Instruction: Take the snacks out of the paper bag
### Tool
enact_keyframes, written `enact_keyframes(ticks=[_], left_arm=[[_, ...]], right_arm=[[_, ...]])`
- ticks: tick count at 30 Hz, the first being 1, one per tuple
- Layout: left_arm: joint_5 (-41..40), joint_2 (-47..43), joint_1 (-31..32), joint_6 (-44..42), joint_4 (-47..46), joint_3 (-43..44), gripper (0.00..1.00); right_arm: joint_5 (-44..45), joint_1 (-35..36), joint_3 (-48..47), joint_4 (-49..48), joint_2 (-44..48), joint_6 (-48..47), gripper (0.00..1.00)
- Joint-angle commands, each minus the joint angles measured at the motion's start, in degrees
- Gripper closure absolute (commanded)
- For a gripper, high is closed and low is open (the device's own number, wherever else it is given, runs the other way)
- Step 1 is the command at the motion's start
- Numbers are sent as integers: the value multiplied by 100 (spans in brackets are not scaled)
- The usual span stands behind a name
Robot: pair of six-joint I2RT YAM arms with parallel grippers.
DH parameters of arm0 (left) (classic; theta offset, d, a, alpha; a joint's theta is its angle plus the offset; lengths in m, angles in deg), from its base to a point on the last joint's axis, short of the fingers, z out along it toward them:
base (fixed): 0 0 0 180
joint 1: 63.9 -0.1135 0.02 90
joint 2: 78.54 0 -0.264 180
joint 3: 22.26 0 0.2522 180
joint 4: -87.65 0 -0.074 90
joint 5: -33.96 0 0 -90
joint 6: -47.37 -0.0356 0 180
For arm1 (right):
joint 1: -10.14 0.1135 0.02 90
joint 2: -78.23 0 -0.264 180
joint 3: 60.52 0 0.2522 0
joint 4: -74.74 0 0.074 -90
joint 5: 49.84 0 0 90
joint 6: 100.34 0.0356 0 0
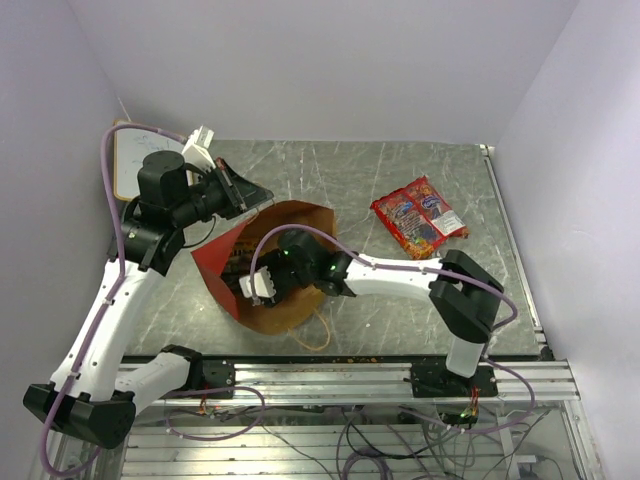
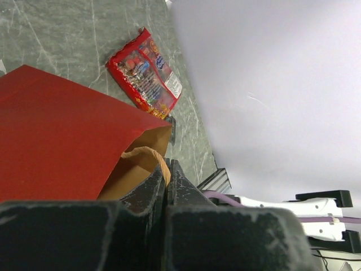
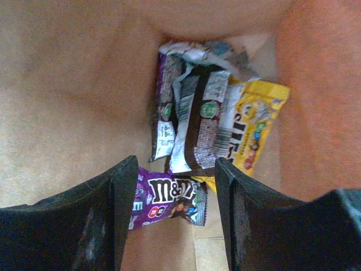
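Note:
The paper bag (image 1: 225, 262), red outside and brown inside, lies on the table with its mouth held up. My left gripper (image 2: 167, 169) is shut on the bag's upper loop handle (image 2: 148, 153) at the mouth. My right gripper (image 3: 176, 169) is open, deep inside the bag. Between and ahead of its fingers lie a purple candy pack (image 3: 163, 199), a brown pack (image 3: 197, 127) and a yellow pack (image 3: 256, 121), with a silvery pack (image 3: 208, 56) behind them. One red snack bag lies out on the table to the right, also in the left wrist view (image 2: 145, 74).
A white board (image 1: 135, 160) stands at the back left behind my left arm. The bag's second loop handle (image 1: 318, 335) lies on the table near the front rail (image 1: 330, 375). White walls close in the left, back and right.

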Motion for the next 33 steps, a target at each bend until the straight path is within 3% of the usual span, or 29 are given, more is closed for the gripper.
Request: enact_keyframes(ticks=[1, 26, 33], left_arm=[[211, -32, 5, -139, -1, 294, 93], [400, -74, 5, -381, 373, 424, 93], [153, -123, 6, -287, 572, 429, 93]], right_arm=[[72, 1, -114, -130, -326, -414, 44], [414, -235, -768, -880, -1605, -290, 43], [890, -228, -598, -1142, -1723, -220, 48]])
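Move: The right hand is inside the bag, its fingers pointing left and down. The dark-and-white pack's middle lies about 5 cm ahead, 4 cm to its left and 9 cm below. The yellow M&M's pack is some 5 cm farther out than that pack and level with it sideways; the purple M&M's pack lies roughly 3 cm ahead of the hand, straight below otherwise, 8 cm down. From the left hand, the dark-and-white pack is about level ahead, 10 cm left and 33 cm below. With its fingers staying about half open, the right hand first sinks some 4 cm into the bag, then slides forward about 5 cm and a little left over the snacks, and goes down another couple of centimetres as it ends, bringing the fingertips to either side of the dark-and-white pack's near end without closing. The left hand keeps its shut grip on the bag's cord handle and holds the mouth open, easing back barely more than a centimetre. ##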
